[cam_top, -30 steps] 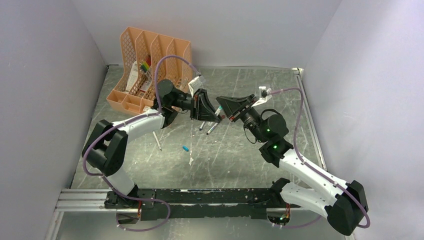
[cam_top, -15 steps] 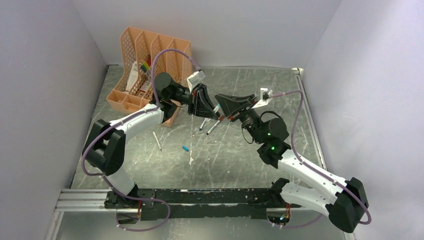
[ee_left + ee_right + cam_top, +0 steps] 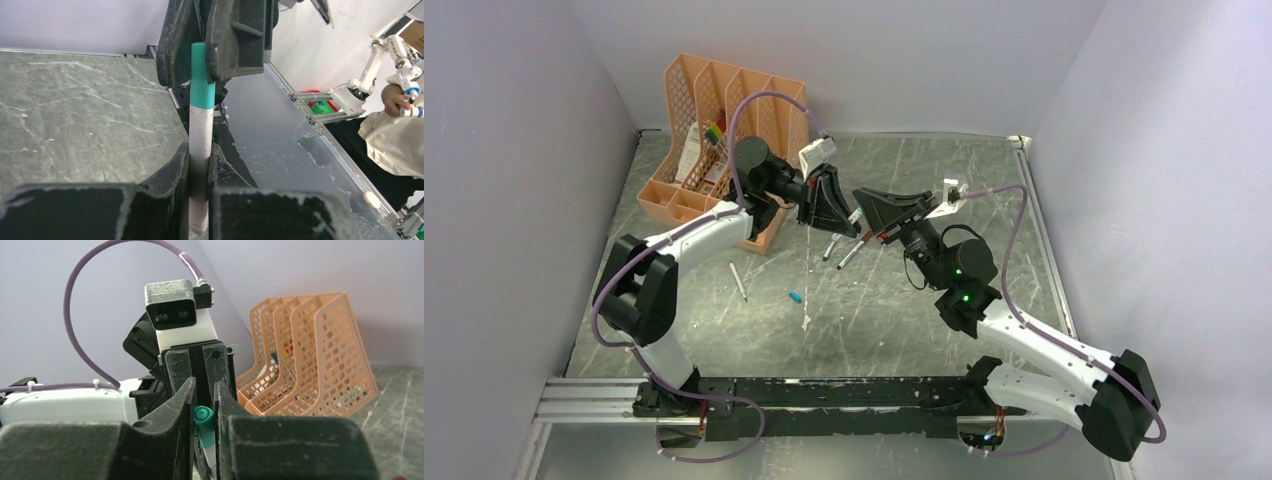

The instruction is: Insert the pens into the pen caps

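My two grippers meet tip to tip above the middle of the table. The left gripper (image 3: 836, 208) (image 3: 200, 160) is shut on a white-grey pen (image 3: 201, 135) at its rear half. A teal pen cap (image 3: 202, 75) (image 3: 204, 416) sits over the pen's front end, and the right gripper (image 3: 876, 216) (image 3: 204, 407) is shut on that cap. On the table below lie two more pens (image 3: 832, 247) (image 3: 849, 255), a white pen (image 3: 738, 281) and a loose teal pen cap (image 3: 795, 297).
An orange file rack (image 3: 724, 120) (image 3: 310, 365) holding bright multicoloured markers (image 3: 714, 132) stands at the back left, close behind the left arm. A small white piece (image 3: 807, 321) lies near the loose cap. A metal rail (image 3: 1036, 220) runs along the table's right edge.
Both grippers, still joined at the pen and cap, have risen slightly. The things on the table have not moved.
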Robot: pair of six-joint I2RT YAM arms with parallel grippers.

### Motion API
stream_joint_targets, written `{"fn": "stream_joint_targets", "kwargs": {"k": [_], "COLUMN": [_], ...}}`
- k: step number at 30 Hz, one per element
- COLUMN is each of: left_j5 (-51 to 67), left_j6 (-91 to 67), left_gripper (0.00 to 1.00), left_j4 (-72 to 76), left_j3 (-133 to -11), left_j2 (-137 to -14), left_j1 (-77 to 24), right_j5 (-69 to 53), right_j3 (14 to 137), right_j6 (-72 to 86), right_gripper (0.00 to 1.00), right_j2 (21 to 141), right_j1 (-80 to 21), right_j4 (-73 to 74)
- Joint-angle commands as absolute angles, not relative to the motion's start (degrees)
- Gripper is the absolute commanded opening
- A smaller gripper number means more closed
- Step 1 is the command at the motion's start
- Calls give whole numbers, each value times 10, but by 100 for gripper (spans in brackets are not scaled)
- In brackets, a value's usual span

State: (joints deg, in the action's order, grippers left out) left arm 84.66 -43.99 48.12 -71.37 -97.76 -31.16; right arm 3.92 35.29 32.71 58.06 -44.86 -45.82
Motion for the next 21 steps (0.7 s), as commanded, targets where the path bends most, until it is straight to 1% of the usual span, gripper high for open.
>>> {"fn": "stream_joint_targets", "kwargs": {"k": [1,3,5,6,7,8,10,13,15,18,21], "left_j5": [590,588,575,564,552,542,527,489,450,373,250], "left_j6": [-441,-432,-392,-369,-347,-330,-299,-255,-219,-169,-106], "left_gripper": [7,7,7,7,7,7,7,7,7,7,7], "left_j4": [582,578,535,501,466,445,406,341,293,222,127], "left_j3": [-713,-670,-635,-621,-607,-595,-572,-560,-559,-571,-605], "left_j2": [-940,-931,-915,-905,-898,-892,-889,-892,-898,-918,-950], "left_j1": [-308,-308,-308,-308,-308,-308,-308,-308,-310,-315,-352], "right_j5": [-70,-7,63,110,153,188,257,336,366,387,386], "right_j3": [292,298,302,303,306,308,317,328,333,346,340], "right_j6": [366,378,393,396,403,405,399,382,367,380,415], "right_gripper": [0,0,0,3,13,19,38,57,59,59,58], "right_j2": [577,530,468,443,415,388,334,257,221,201,194], "right_j1": [-518,-517,-513,-513,-512,-512,-511,-510,-510,-511,-510], "right_j4": [-116,-115,-109,-106,-97,-86,-58,-9,29,115,178]}}
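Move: The teal-capped pen is still gripped by both my hands, its cap between my right fingers. From my left hand, the nearer brown-capped pen lies about 19 cm ahead, 2 cm to the right and some 30 cm below. The second brown-capped pen is 2 cm farther out and 4 cm left of it; the blue cap is 6 cm ahead, 11 cm left. From my right hand, the nearer brown-capped pen is about 16 cm ahead, 2 cm right, 35 cm down. I sink both hands a few centimetres together, then open my right fingers off the teal cap and pull that hand clear, about 14 cm right and a little back, tipping its fingers down. My left hand keeps its pinch on the pen, swings some 40 degrees counter-clockwise and travels forward and down, about 9 cm each, towards the brown-capped pens. ##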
